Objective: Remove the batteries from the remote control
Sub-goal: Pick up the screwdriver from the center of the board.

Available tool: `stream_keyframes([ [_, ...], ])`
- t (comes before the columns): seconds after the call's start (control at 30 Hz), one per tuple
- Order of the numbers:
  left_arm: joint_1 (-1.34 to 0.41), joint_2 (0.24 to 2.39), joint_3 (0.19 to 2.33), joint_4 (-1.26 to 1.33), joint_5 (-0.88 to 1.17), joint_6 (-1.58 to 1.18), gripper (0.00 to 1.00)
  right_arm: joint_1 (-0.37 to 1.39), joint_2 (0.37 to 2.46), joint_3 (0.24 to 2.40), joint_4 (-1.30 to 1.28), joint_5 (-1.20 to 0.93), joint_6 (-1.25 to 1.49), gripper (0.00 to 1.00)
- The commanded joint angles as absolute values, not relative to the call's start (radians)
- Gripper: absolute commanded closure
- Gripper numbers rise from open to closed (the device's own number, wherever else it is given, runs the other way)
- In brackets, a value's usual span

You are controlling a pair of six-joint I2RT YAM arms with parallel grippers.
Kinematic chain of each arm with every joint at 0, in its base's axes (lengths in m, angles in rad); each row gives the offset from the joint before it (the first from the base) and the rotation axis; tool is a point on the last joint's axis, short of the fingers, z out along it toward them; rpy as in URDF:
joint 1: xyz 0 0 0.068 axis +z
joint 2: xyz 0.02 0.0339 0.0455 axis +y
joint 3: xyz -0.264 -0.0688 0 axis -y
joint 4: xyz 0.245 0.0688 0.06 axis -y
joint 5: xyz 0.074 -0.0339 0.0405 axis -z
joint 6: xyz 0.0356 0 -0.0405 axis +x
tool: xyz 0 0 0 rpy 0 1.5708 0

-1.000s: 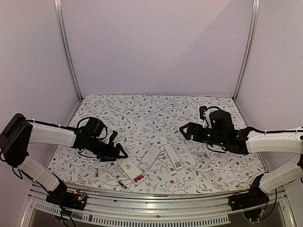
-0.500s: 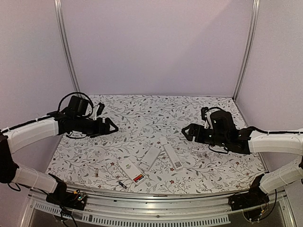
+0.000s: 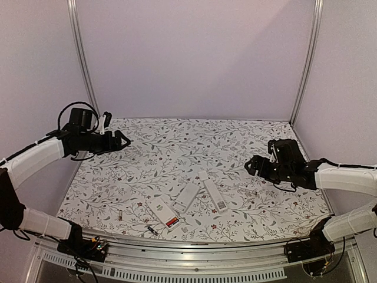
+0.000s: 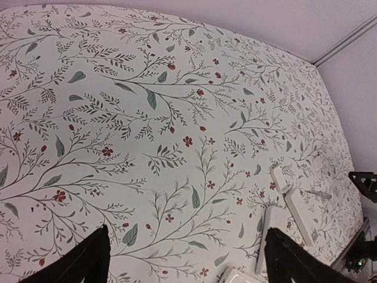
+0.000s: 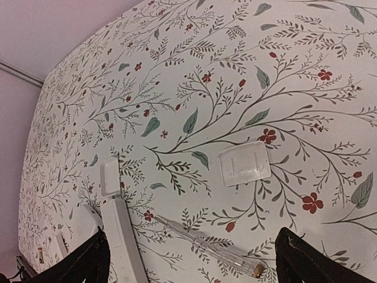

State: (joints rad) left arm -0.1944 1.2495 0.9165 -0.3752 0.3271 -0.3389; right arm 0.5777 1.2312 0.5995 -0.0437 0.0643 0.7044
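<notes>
Three white remotes lie near the table's front: one (image 3: 162,211) with a red-orange battery (image 3: 172,222) showing in its open compartment, a second (image 3: 187,197) beside it, and a third (image 3: 212,191) to the right. Two loose batteries rest near the front edge, a pale one (image 3: 119,216) and a dark one (image 3: 152,229). My left gripper (image 3: 123,141) hangs open high over the back left, far from the remotes; in its wrist view (image 4: 188,265) nothing lies between the fingers. My right gripper (image 3: 250,165) is open to the right of the remotes, empty (image 5: 197,265).
Below the right gripper lie a clear pen-like tool (image 5: 212,244) and a white battery cover (image 5: 244,164). A remote (image 5: 121,233) with a small white piece (image 5: 109,175) at its end is at lower left there. Metal posts (image 3: 82,59) stand at the back corners.
The left arm has lifted off the remotes and swung back to the far left. The right arm has drawn back to the right. Both grippers stay open.
</notes>
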Motion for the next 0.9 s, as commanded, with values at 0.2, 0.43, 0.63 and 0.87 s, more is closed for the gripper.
stream_keyframes([
  [0.2, -0.181, 1.229, 0.872, -0.353, 0.306, -0.323, 0.1, 0.512, 1.284, 0.517, -0.059, -0.056, 0.713, 0.12],
  [0.43, -0.181, 1.254, 0.873, -0.363, 0.309, -0.322, 0.1, 0.512, 1.396, 0.554, -0.029, -0.078, 0.678, 0.26],
  [0.63, -0.181, 1.268, 0.87, -0.362, 0.311, -0.324, 0.1, 0.512, 1.433, 0.569, -0.016, -0.097, 0.657, 0.31],
  [0.87, -0.181, 1.29, 0.872, -0.366, 0.324, -0.326, 0.1, 0.524, 1.465, 0.58, -0.01, -0.149, 0.655, 0.38],
])
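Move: The screwdriver lies flat beneath the open right hand, about 11 cm down, some 2 cm back and barely 1 cm to the left; its tip points forward-left. A loose battery cover lies about 7 cm ahead of that hand and 2 cm left, and the slim remote some 13 cm to its left and 5 cm back. From the left hand, the screwdriver is roughly 46 cm to the right, 10 cm back and 18 cm lower. The right hand sinks about 8.5 cm towards the screwdriver's handle, drawing back some 2 cm and tipping its fingers about 15 degrees steeper, with a short slip to the right early on that it takes back by the end. On the way down its fingers narrow from almost fully open to under two thirds, one on either side of the handle and not yet gripping it. ##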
